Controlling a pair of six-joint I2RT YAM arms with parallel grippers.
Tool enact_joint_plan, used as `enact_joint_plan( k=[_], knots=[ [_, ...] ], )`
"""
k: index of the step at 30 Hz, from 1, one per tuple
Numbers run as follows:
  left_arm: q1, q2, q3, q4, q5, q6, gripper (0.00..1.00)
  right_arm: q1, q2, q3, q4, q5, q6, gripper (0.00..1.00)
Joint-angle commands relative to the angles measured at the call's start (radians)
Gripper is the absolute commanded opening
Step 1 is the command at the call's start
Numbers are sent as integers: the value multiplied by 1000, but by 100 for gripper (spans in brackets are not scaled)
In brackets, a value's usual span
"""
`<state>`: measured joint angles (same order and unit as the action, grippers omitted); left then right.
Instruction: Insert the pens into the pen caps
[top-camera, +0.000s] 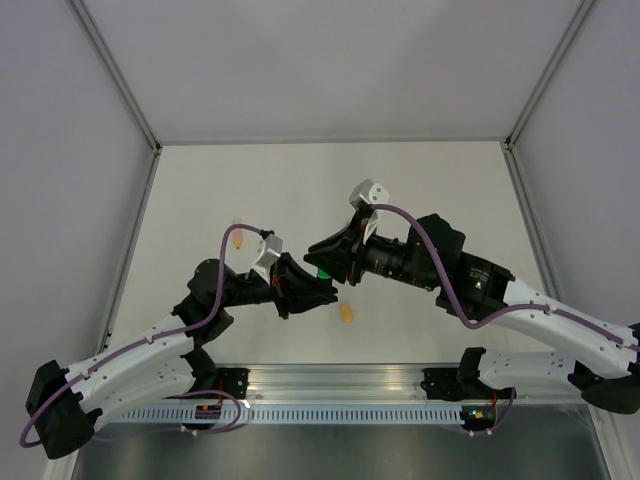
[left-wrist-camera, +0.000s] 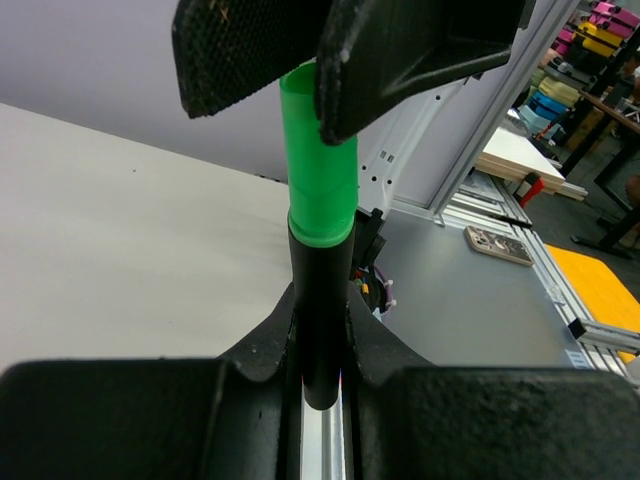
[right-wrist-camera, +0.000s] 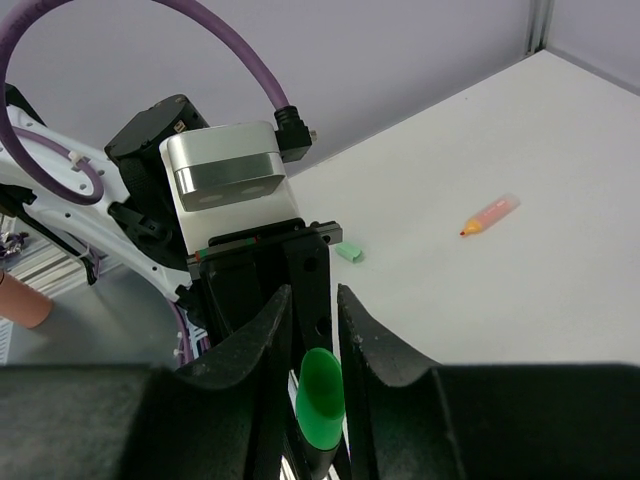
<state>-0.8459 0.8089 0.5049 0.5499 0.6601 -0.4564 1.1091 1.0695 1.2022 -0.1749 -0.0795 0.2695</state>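
Note:
My left gripper (left-wrist-camera: 321, 310) is shut on the black barrel of a pen (left-wrist-camera: 320, 300), which it holds off the table. The bright green pen cap (left-wrist-camera: 318, 160) sits over that pen's tip. My right gripper (right-wrist-camera: 313, 300) closes on the green cap (right-wrist-camera: 321, 395) from the opposite side. In the top view the two grippers, left (top-camera: 322, 290) and right (top-camera: 322, 262), meet at mid-table, with a bit of green (top-camera: 322, 270) between them. The pale pink-orange pen (top-camera: 239, 238) (right-wrist-camera: 490, 213) lies on the table. The orange-yellow cap (top-camera: 347, 314) lies near the front.
A small pale green piece (right-wrist-camera: 348, 252) lies on the table just past the left gripper. An aluminium rail (top-camera: 350, 380) runs along the near edge between the arm bases. Walls enclose the white table (top-camera: 450, 190) at the back and sides.

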Motion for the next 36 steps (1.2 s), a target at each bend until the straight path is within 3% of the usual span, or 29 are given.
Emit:
enact_joint_plan(
  k=[1,11,21,36],
  knots=[
    [-1,-4,-2,62,26,-13,2,0,-17,-21,46,-31,23,30],
    [-1,-16,-17,94,19,-34,2,0,-60,-119,91,-51,59,11],
    [-1,-20,-29,137,7,-70,2,0,-65,-203,118,-49,97,1],
    [1,-53,-26,94,-80,-54,2,0,-94,-342,166,-35,148,0]
  ],
)
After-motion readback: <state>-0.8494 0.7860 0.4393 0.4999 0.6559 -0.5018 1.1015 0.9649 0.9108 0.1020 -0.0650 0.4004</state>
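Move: My left hand already holds the black pen upright, leaning a little forward, with the green cap on its upper end: the cap's middle is about 5 cm above that hand, 2 cm ahead and level sideways. From my right hand the same cap is some 3 cm below and 2 cm back, straight in line sideways. On the table, roughly 37 cm below the right hand, the orange cap lies 9 cm ahead and 3 cm to the right, and the pink pen about 36 cm ahead and 27 cm to the left. I shut my right fingers completely over the green cap's upper end, then press their closed tips down on its top, sinking about 3.5 cm. My left hand keeps its grip on the pen beneath and is carried down with them by roughly 3 cm, so the push is firm; both wrists tilt slightly, 5 to 10 degrees. ##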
